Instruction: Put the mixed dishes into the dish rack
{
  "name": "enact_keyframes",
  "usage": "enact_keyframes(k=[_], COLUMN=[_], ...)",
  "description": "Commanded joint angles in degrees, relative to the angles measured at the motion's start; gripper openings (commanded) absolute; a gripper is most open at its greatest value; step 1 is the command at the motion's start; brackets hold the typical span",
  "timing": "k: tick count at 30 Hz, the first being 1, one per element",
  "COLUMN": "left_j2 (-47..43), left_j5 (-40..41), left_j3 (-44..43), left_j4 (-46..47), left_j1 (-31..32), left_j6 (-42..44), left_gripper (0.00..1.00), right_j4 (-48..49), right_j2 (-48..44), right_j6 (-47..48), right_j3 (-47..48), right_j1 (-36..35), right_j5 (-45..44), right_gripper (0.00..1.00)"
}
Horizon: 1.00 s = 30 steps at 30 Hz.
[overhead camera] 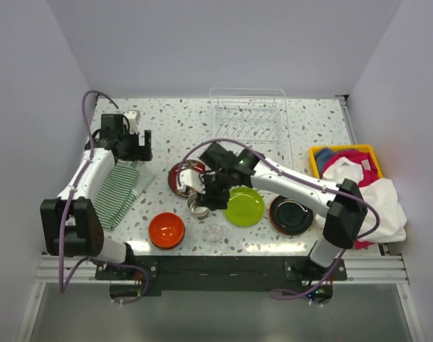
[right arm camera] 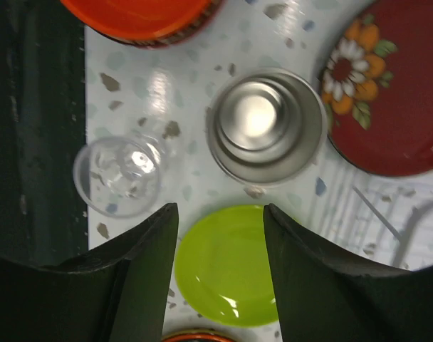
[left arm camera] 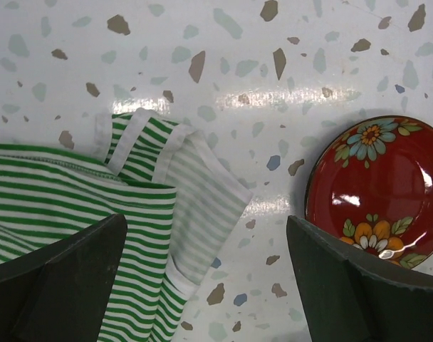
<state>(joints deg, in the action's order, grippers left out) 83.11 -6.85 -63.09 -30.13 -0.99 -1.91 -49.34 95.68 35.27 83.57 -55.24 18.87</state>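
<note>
My right gripper (right arm camera: 220, 214) (overhead camera: 206, 191) is open and holds nothing. It hangs over the lime green plate (right arm camera: 223, 274) (overhead camera: 245, 205), with the steel cup (right arm camera: 266, 128) (overhead camera: 197, 206) just beyond its tips. The glass cup (right arm camera: 119, 174) (overhead camera: 214, 233) stands beside the steel cup. The dark red patterned plate (right arm camera: 394, 107) (left arm camera: 377, 189) (overhead camera: 182, 174) lies between the two arms. My left gripper (left arm camera: 207, 228) (overhead camera: 140, 146) is open above bare table, between that plate and the striped cloth (left arm camera: 74, 192). The orange bowl (overhead camera: 167, 229) and a black plate (overhead camera: 291, 215) sit near the front. The dish rack (overhead camera: 246, 117) stands at the back.
The green-white striped cloth (overhead camera: 117, 191) lies under the left arm. A yellow bin (overhead camera: 317, 158) with coloured cloths sits at the right edge, white cloth spilling toward the front. Grey walls close in the table on three sides.
</note>
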Motion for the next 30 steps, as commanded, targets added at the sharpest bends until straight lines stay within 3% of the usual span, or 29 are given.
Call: enact_keyframes(k=[1, 10, 16, 18, 21, 24, 30], left_j2=[-5.7, -12.6, -13.9, -14.1, -13.8, -11.9, -7.7], left_j5=[1.7, 3.8, 3.5, 3.1, 1.1, -4.1, -19.2], left_j3=[-1.8, -2.7, -4.3, -5.5, -7.0, -9.1, -13.8], left_j4=[-3.8, -4.2, -6.2, -6.7, -7.5, -7.8, -0.6], left_j1=[-1.7, -3.3, -4.1, -4.2, -4.3, -4.3, -4.3], left_j6=[-3.2, -3.7, -3.4, -3.4, -3.8, -5.0, -12.6], left_gripper=[1.0, 1.0, 1.0, 1.0, 1.0, 1.0, 1.0], right_j4=[2.8, 6.0, 6.6, 6.2, 5.6, 4.2, -0.7], right_j2=[3.1, 8.6, 11.9, 13.0, 12.9, 11.1, 4.1], right_j6=[-7.3, -10.2, -11.1, -11.3, -11.4, -10.9, -7.9], right_j3=[4.5, 5.5, 5.6, 6.2, 6.7, 7.2, 12.0], right_j1=[-5.8, -7.2, -7.6, -7.6, -7.6, -7.7, -7.6], right_j5=[-4.2, -8.7, -6.9, -6.6, -6.4, -6.5, -8.0], right_gripper=[0.54, 0.51, 0.46, 0.42, 0.26, 0.01, 0.0])
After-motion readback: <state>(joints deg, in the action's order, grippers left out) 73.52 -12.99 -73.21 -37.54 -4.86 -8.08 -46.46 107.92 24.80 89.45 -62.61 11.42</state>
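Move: The steel mug lies about 5 cm to the left of my right hand, 3 cm ahead and some 10 cm below. The glass stands 6 cm back and 1 cm left of this hand, the green plate 2 cm ahead and 9 cm right. The red bowl is about 5 cm back and 15 cm left, the red plate 12 cm ahead and 8 cm left. From my left hand the mug is roughly 16 cm back, 18 cm right and 8 cm below. With my right hand I swing left and back towards the mug, ease forward a little, then sink about 7 cm to its near rim. There I close the half-open fingers until they pinch the thin wall, and rise again by some 2 cm. My left hand, empty and open, climbs about 11 cm, up and away from the striped towel. ##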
